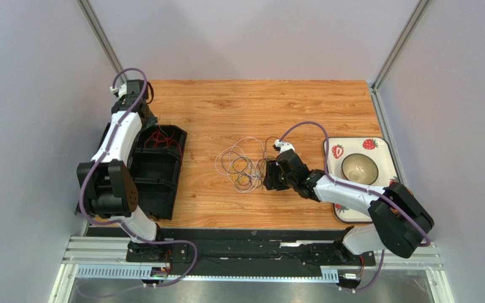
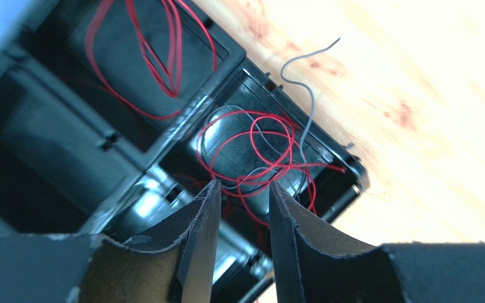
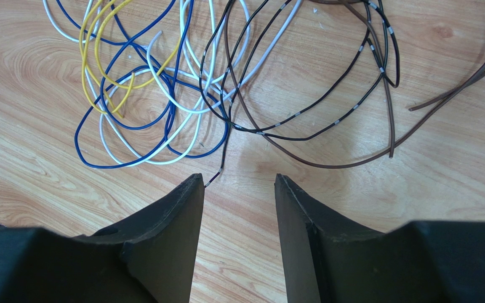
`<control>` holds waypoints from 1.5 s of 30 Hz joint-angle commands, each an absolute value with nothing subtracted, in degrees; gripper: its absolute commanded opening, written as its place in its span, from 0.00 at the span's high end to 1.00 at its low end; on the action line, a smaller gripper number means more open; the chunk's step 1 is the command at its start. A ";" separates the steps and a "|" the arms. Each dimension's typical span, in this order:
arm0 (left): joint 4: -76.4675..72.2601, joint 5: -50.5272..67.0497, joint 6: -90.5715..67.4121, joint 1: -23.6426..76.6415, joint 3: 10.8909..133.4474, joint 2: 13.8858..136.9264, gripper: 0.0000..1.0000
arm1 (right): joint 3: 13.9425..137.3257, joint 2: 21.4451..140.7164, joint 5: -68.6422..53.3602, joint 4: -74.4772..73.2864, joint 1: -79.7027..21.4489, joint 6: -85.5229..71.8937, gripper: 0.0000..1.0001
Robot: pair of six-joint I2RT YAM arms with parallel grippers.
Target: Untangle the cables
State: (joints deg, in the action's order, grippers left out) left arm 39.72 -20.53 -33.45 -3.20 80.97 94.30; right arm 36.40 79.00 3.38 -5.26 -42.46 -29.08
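Note:
A loose tangle of cables (image 1: 242,165) lies mid-table. In the right wrist view it splits into blue (image 3: 131,126), yellow (image 3: 99,57), white (image 3: 182,101), black (image 3: 302,113) and brown (image 3: 387,126) loops. My right gripper (image 3: 239,180) is open just short of them, low over the wood, and a black cable end reaches its left fingertip (image 3: 196,183). My left gripper (image 2: 243,189) hovers open, holding nothing, over the black tray (image 2: 68,139). Red cables (image 2: 251,151) lie in one compartment with a grey cable (image 2: 302,95) trailing over the rim. More red loops (image 2: 163,57) fill the neighbouring compartment.
The black compartment tray (image 1: 156,183) lies along the table's left side under the left arm. A strawberry-patterned plate (image 1: 387,164) carrying a bowl (image 1: 357,167) is at the right, partly under the right arm. Grey walls enclose the table.

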 commanded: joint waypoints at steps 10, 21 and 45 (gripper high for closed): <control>49.13 -27.17 -31.64 12.74 74.45 83.58 0.56 | 36.47 77.52 3.78 -2.81 -42.54 -29.00 0.51; 46.15 -24.08 -32.52 17.22 70.05 91.84 0.57 | 36.47 77.61 3.69 -2.81 -42.54 -28.92 0.51; 52.82 -33.74 -30.06 18.54 82.78 99.40 1.00 | 36.47 77.61 3.43 -2.90 -42.63 -28.83 0.52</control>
State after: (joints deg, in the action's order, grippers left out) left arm 50.02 -28.29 -31.55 18.37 75.75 98.72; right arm 36.40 79.00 3.38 -5.23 -42.46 -29.08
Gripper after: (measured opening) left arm 0.010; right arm 0.487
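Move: My left hand, empty and half open, is above the tray's far edge. The red cable's tail over the tray's right rim lies about 12 cm to its right, 8 cm back and 9 cm below. The red coil in that compartment is some 4 cm back, 5 cm right; the other red cable about 3 cm back, 6 cm left; the white-blue pile roughly 31 cm right, 12 cm back. From my idle right hand, the tail is some 27 cm left and 8 cm farther out. I lift my left hand about 4 cm, swing it right and back over the coil's compartment, then sink to the tray's right rim, tipping the fingers more steeply down and turning some 20 degrees clockwise. There I close them fully, pinching the red tail, and start up again by about 3 cm with a little forward. ##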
